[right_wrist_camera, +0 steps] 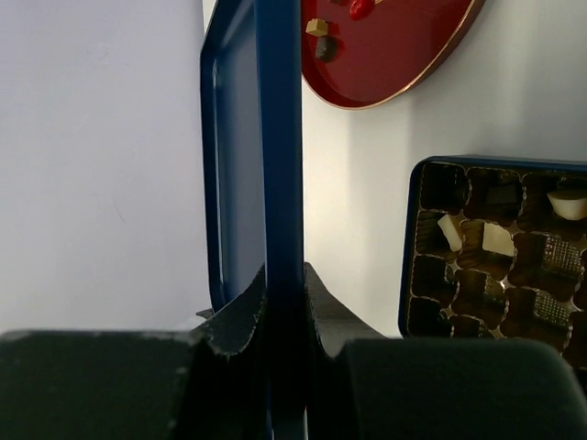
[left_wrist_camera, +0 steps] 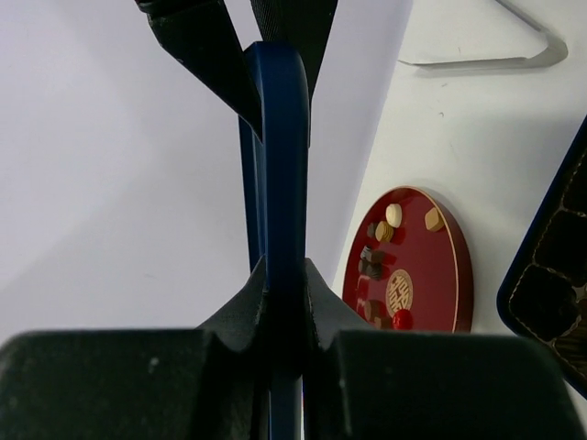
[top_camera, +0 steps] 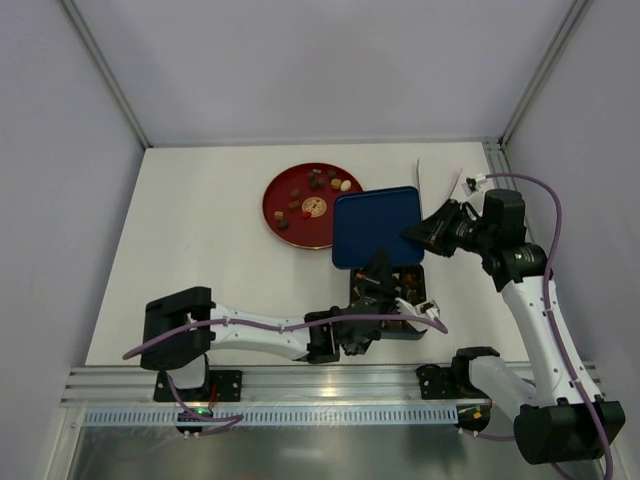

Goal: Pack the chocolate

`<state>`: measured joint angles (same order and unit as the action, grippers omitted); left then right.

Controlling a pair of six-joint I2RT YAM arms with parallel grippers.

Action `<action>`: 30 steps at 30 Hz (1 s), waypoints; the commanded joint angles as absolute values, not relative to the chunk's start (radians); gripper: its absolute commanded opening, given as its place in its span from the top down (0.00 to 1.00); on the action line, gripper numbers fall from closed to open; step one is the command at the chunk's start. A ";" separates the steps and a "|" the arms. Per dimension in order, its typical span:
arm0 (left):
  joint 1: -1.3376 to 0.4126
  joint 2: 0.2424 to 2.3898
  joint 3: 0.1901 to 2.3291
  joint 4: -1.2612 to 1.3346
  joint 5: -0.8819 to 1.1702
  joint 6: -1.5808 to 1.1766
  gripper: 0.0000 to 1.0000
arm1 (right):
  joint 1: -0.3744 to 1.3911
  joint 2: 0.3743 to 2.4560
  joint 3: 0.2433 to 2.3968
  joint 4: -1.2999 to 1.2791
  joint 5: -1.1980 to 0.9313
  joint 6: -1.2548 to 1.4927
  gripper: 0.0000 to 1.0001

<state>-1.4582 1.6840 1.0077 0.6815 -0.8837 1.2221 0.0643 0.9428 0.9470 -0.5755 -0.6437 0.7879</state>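
Several small dark, tan and cream chocolates (top_camera: 318, 183) lie on a red round plate (top_camera: 283, 200); the left wrist view also shows the chocolates (left_wrist_camera: 381, 240) on the plate (left_wrist_camera: 431, 275). More chocolates (right_wrist_camera: 486, 240) sit in the cells of the brown tray inside the dark-blue box (right_wrist_camera: 410, 247). A flat dark-blue lid (top_camera: 372, 225) hangs above the box (top_camera: 405, 318). My left gripper (top_camera: 378, 272) is shut on the lid's near edge (left_wrist_camera: 280, 165). My right gripper (top_camera: 412, 234) is shut on the lid's right edge (right_wrist_camera: 278, 137).
A pair of thin metal tongs lies at the back right of the white table (top_camera: 200, 250). Grey walls close the table in on three sides. An aluminium rail (top_camera: 300, 385) runs along the near edge.
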 commanded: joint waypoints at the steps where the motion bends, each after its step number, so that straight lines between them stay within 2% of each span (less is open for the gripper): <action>1: -1.456 1.690 1.040 0.785 -0.881 1.296 1.00 | 0.066 0.917 0.992 -0.581 -0.666 0.782 0.96; 5: -1.457 1.687 1.046 0.793 -0.882 1.295 1.00 | 0.067 0.913 0.997 -0.581 -0.657 0.773 0.85; 6: -1.456 1.687 1.046 0.799 -0.884 1.299 1.00 | 0.067 0.911 0.997 -0.581 -0.655 0.772 0.75; 10: -1.456 1.698 1.034 0.854 -0.881 1.345 1.00 | 0.067 0.913 0.997 -0.580 -0.657 0.770 0.52; 14: -1.456 1.700 1.042 0.870 -0.885 1.329 1.00 | 0.066 0.914 1.006 -0.581 -0.655 0.764 0.38; 20: -1.456 1.648 1.078 0.712 -0.893 1.174 1.00 | 0.067 0.908 1.038 -0.584 -0.620 0.750 0.25; 30: -1.417 1.557 1.253 0.089 -0.827 0.628 1.00 | 0.064 0.896 1.172 -0.643 -0.470 0.669 0.16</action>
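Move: The open chocolate box lies under the blue lid that both grippers hold. From the left gripper its middle is about 2 cm ahead, 5 cm to the right and 22 cm below; the lid's middle is some 8 cm straight ahead. From the right gripper the box is about 3 cm back, 2 cm left and 22 cm below, and the lid's middle 3 cm ahead and 8 cm left. The red tray is centred some 26 cm beyond the box and 19 cm left of it. Keep the left gripper shut on the near edge of the blue lid and hold it almost in place over the box, tipping that wrist forward and down by roughly 10 degrees at the end. Meanwhile open the right gripper wide to let go of the lid's right edge, then lift it away about 5 cm, easing slightly right. ##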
